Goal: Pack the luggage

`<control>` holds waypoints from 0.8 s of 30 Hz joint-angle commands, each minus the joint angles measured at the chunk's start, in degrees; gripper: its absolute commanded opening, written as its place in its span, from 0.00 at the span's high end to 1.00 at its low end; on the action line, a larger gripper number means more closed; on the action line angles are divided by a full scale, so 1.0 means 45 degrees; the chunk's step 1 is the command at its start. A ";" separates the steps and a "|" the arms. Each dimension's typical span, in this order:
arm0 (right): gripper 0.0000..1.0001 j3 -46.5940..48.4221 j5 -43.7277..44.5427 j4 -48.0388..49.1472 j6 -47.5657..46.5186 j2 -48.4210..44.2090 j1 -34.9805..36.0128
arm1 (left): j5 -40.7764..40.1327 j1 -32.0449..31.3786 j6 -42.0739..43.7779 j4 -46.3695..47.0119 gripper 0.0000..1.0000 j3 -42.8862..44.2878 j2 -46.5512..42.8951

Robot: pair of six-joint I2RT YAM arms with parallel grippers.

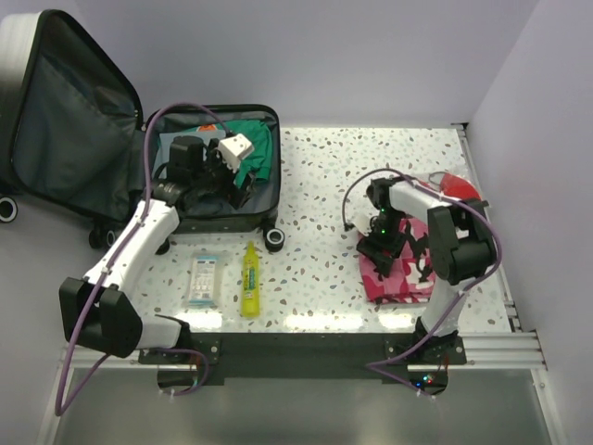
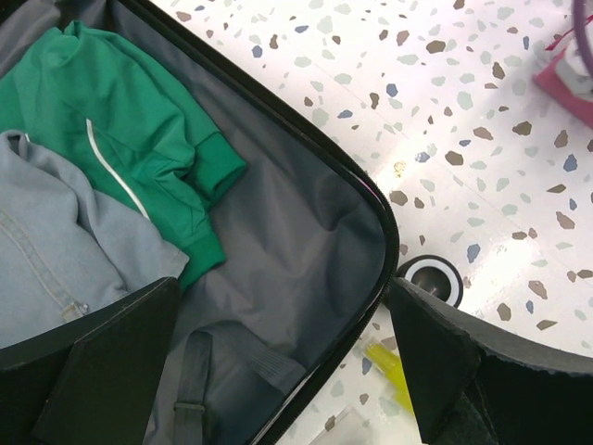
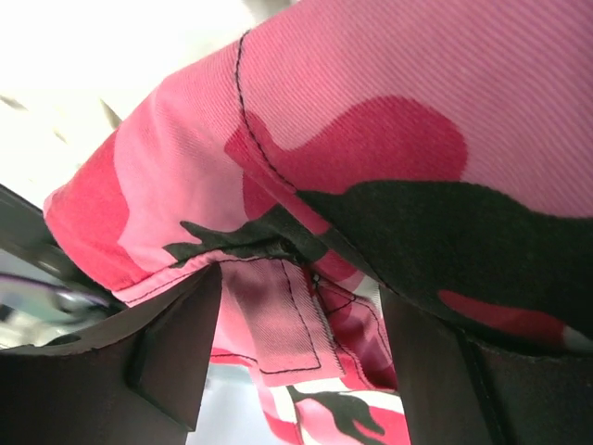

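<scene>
The luggage (image 1: 274, 171) lies open at the back left, its lid (image 1: 65, 120) standing up. Inside are a green garment (image 1: 259, 144) and, in the left wrist view, a light blue denim garment (image 2: 56, 241) next to the green one (image 2: 120, 120) on the grey lining (image 2: 287, 241). My left gripper (image 1: 232, 181) hovers over the case's near right corner, open and empty (image 2: 278, 371). My right gripper (image 1: 382, 248) is down on a pink camouflage garment (image 1: 403, 278). Its fingers stand apart with a fold of that cloth (image 3: 371, 93) hanging between them (image 3: 301, 362).
A yellow bottle (image 1: 250, 278) and a flat clear packet (image 1: 202, 280) lie in front of the case. The bottle (image 2: 389, 366) and a case wheel (image 2: 433, 276) show in the left wrist view. A red and white item (image 1: 459, 185) lies behind the right arm.
</scene>
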 commanded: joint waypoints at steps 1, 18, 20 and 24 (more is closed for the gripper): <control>0.28 0.0986 -0.3722 0.2523 0.1585 0.1096 0.0946 | 0.0035 0.0079 -0.0537 -0.0238 0.00 0.0188 -0.0347; 0.20 0.3298 -0.7045 0.2641 0.3733 -0.1475 0.1713 | 0.1032 -0.1361 -0.1904 0.0815 0.00 -0.0886 0.0023; 0.14 0.2615 -0.7026 0.2836 0.4997 -0.2994 0.0682 | 0.0935 -0.2027 -0.2314 0.1109 0.00 -0.0867 0.0354; 0.06 0.1889 -0.6014 0.2136 0.6119 -0.4369 -0.1389 | -0.0001 -0.4075 -0.3193 0.1597 0.00 -0.0867 0.0999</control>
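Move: The right hand is down on the pink camouflage trousers, their middle some 4 cm to its right, about 1 cm ahead and 1 cm below it. The red packet lies roughly 20 cm ahead and 15 cm to the right, and the suitcase's corner wheel about 6 cm ahead and 32 cm to the left. From the raised left hand the trousers are about 13 cm back, 45 cm to the right and 21 cm below; that wheel is roughly 7 cm back, 8 cm right and 20 cm below. The right hand, its fingers still part-open and bearing on the trousers, drags them some 16 cm left and a little forward towards the suitcase wheel, rolling its left side up, then comes free, rising about 14 cm while opening wider and swinging back right. The left hand, wide open, drifts back, then sweeps right and sinks towards the trousers, out past the suitcase's near right corner. ##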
